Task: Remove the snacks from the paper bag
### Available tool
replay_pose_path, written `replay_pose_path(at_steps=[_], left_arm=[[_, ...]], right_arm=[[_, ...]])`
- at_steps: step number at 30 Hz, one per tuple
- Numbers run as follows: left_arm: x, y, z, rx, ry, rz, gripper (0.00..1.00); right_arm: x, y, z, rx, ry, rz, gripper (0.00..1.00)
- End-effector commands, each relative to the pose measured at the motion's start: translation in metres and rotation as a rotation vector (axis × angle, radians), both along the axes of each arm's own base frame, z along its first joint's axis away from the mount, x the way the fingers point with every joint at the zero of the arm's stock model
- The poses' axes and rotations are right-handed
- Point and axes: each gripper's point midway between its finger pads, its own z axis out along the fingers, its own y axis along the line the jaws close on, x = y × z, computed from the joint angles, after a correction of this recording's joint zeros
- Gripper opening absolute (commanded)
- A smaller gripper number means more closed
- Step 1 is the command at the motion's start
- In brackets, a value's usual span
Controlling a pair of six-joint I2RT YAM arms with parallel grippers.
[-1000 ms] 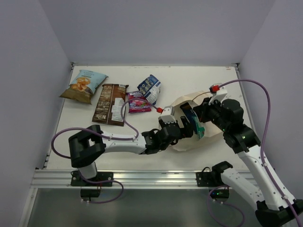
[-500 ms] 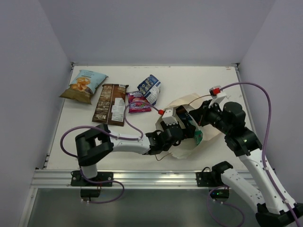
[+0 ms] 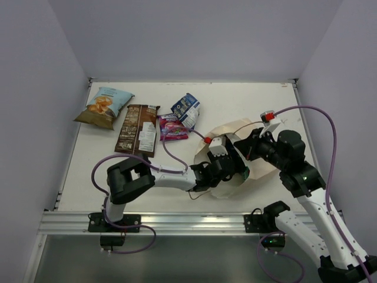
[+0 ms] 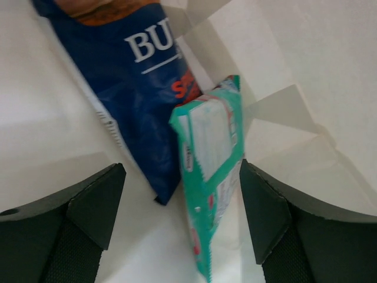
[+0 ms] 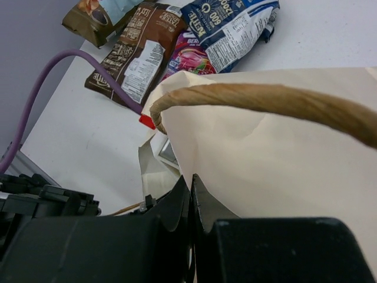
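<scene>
The beige paper bag (image 3: 254, 166) lies on its side at centre right. My right gripper (image 3: 244, 147) is shut on the bag's upper wall (image 5: 277, 159), pinching the paper at its edge (image 5: 192, 188) just below a brown cord handle (image 5: 265, 100). My left gripper (image 3: 231, 168) reaches into the bag's mouth. In the left wrist view it is open (image 4: 182, 206), its fingers on either side of a teal-green packet (image 4: 209, 177) that stands on edge without touching it. A blue-and-white packet (image 4: 129, 88) lies beside that one, further in.
Out on the table at the back left lie the chip bag (image 3: 105, 107), the long dark brown packet (image 3: 137, 130), the magenta packet (image 3: 172, 127) and a blue-and-white packet (image 3: 186, 109). A purple cable (image 3: 171, 154) of the left arm loops beside the bag.
My left gripper has pushed further right, deeper into the bag. My right gripper has shifted slightly left with the bag's upper wall, which now covers more of the left gripper.
</scene>
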Motion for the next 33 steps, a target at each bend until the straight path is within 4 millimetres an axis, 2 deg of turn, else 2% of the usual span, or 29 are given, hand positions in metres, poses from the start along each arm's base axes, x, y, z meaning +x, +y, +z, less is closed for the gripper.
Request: replay_pose_path(at_steps=[1,6,7,9,10,12,13,14,15,17,18,20,21,23,24,26,27,29,30,33], left_arm=[[0.011,-0.015,0.026,-0.099,-0.03,0.013,0.82],[0.009,-0.029,0.029,-0.138,-0.042,-0.041,0.68],[0.008,-0.03,0.029,-0.14,-0.039,-0.045,0.6],[0.008,-0.031,0.027,-0.126,-0.031,-0.047,0.5],[0.009,-0.03,0.026,-0.123,-0.032,-0.046,0.38],[0.011,-0.025,0.026,-0.116,-0.031,-0.037,0.26],[0.012,-0.023,0.027,-0.113,-0.032,-0.033,0.12],[0.013,-0.019,0.027,-0.108,-0.032,-0.029,0.04],[0.013,-0.016,0.036,-0.119,-0.039,-0.028,0.0],[0.012,-0.004,0.034,-0.083,-0.04,-0.028,0.0],[0.01,0.002,0.05,-0.098,-0.053,-0.029,0.0],[0.007,0.018,0.051,-0.049,-0.067,-0.031,0.0],[0.006,0.027,0.073,-0.066,-0.09,-0.027,0.0],[0.004,0.047,0.077,-0.016,-0.115,-0.021,0.0],[0.002,0.057,0.099,-0.042,-0.136,-0.015,0.0],[-0.003,0.074,0.102,-0.002,-0.15,-0.023,0.0],[-0.007,0.082,0.121,-0.027,-0.165,-0.026,0.0],[-0.013,0.097,0.123,0.014,-0.169,-0.042,0.0],[-0.016,0.107,0.14,-0.007,-0.186,-0.039,0.0],[-0.018,0.137,0.165,0.01,-0.224,-0.02,0.0]], right_arm=[[-0.007,0.011,0.014,0.063,-0.029,0.061,0.0],[-0.004,0.013,0.012,0.082,-0.022,0.053,0.0],[-0.003,0.013,0.012,0.087,-0.019,0.051,0.0],[-0.002,0.013,0.012,0.09,-0.023,0.045,0.0],[-0.001,0.012,0.011,0.088,-0.027,0.038,0.0],[0.003,0.008,0.009,0.075,-0.031,0.012,0.0],[0.004,0.007,0.007,0.066,-0.036,0.005,0.0],[0.006,0.005,0.006,0.058,-0.037,-0.006,0.0],[0.009,0.001,0.002,0.045,-0.038,-0.036,0.0],[0.013,-0.005,-0.002,0.023,-0.042,-0.071,0.0],[0.014,-0.008,-0.008,0.012,-0.034,-0.083,0.0],[0.022,-0.019,-0.014,-0.023,-0.04,-0.154,0.0],[0.024,-0.023,-0.017,-0.036,-0.04,-0.176,0.0],[0.03,-0.034,-0.022,-0.067,-0.045,-0.237,0.0],[0.031,-0.036,-0.025,-0.074,-0.038,-0.246,0.0],[0.035,-0.044,-0.028,-0.095,-0.039,-0.296,0.0],[0.036,-0.046,-0.029,-0.099,-0.039,-0.309,0.0],[0.04,-0.054,-0.031,-0.116,-0.037,-0.356,0.0],[0.041,-0.056,-0.03,-0.121,-0.037,-0.372,0.0],[0.047,-0.071,-0.034,-0.156,-0.032,-0.449,0.0]])
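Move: The left hand, open inside the paper bag, has the green snack pack almost between its fingers, its middle about 2 cm ahead, 3 cm to the right and at nearly the same height. The blue snack pack leans some 5 cm farther out from it and 2 cm to its left. The pink pouch lies on the table, about 16 cm ahead of the left hand, 25 cm left and 9 cm lower. From the right hand, the green pack is roughly 17 cm down, 6 cm right and 1 cm ahead. The left fingers shut on the green snack pack after easing about 2 cm right, deeper into the bag, then draw it up some 15 cm and left about 12 cm, out of the mouth, the hand tipping slightly upward. The right hand keeps its pinch on the bag's rim and, as the pack comes out, shifts right, down and forward about 7 cm, turning clockwise nearly 20 degrees. ##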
